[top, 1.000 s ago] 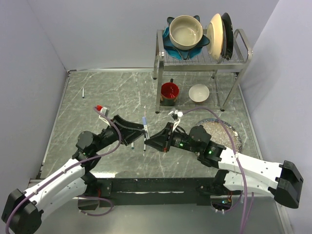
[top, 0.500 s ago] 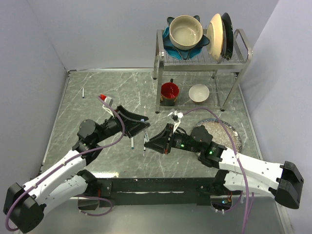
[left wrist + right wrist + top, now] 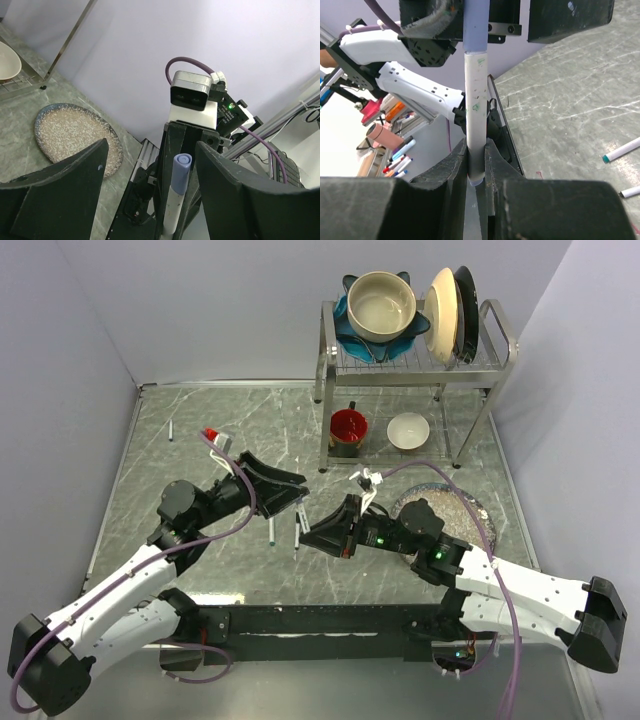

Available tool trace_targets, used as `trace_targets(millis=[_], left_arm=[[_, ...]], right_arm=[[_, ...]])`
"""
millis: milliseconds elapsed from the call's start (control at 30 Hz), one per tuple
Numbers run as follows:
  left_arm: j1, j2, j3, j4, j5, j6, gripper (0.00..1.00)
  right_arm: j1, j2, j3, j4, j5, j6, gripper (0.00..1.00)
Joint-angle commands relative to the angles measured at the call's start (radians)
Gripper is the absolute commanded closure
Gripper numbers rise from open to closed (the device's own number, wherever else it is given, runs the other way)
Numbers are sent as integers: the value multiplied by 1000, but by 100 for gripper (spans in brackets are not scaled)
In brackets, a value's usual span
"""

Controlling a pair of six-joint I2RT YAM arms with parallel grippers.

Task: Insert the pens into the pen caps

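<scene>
My right gripper [image 3: 476, 145] is shut on a white-grey pen [image 3: 476, 100] and holds it upright; a blue cap [image 3: 476, 25] sits on its top end. In the left wrist view the capped end [image 3: 182, 167] stands between my left gripper's [image 3: 152, 145] wide-open jaws, touching neither. In the top view the left gripper [image 3: 290, 495] and right gripper [image 3: 306, 535] meet at mid-table around the held pen [image 3: 297, 532]. A second pen [image 3: 271, 528] lies just to the left. A third pen [image 3: 171, 429] lies far left. No loose caps show on the table.
A dish rack [image 3: 415, 365] with bowls and plates stands at the back right, a red mug [image 3: 348, 427] and a white bowl [image 3: 408, 430] under it. A speckled plate [image 3: 455, 515] lies right of the grippers. Two loose pens [image 3: 622, 150] show in the right wrist view.
My left gripper has moved right and slightly forward, so its open jaws now straddle the capped pen. My right gripper has shifted slightly towards the near edge with the pen.
</scene>
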Motion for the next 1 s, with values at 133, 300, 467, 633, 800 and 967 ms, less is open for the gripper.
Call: trace_targets(millis=[133,300,467,633,800,967], left_arm=[[-2,-4,38,34,21,8,31],[-2,-5,42,31,29,16,56],[-2,17,30,35,76,-7,99],[-7,-3,-61,41,84,-39,99],[-12,-8,-161,185,76,-122,99],[-41,6,-211,279,75,-128,99]], right_arm=[[6,-19,-3,12,-17,-13,100],[5,-11,-3,19,-20,-7,100],[2,6,46,-7,65,13,100],[-32,-3,124,2,125,-1,100],[-61,16,187,77,121,11,100],[-104,78,233,226,26,123,100]])
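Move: The blue cap on the upright pen sits only about 2 cm back of the left hand and 1 cm below it, level sideways, towards one of the open fingers. On the table some 34 cm below that hand lie the black pen, 9 cm ahead and 3 cm left, and the teal pen, 9 cm ahead and 9 cm left. From the right hand, already gripping the pen's lower end, the cap is about 8 cm up, 3 cm ahead and 1 cm left. Left fingers shut on the blue cap while the right hand takes its pen down and forward some 2 cm. ##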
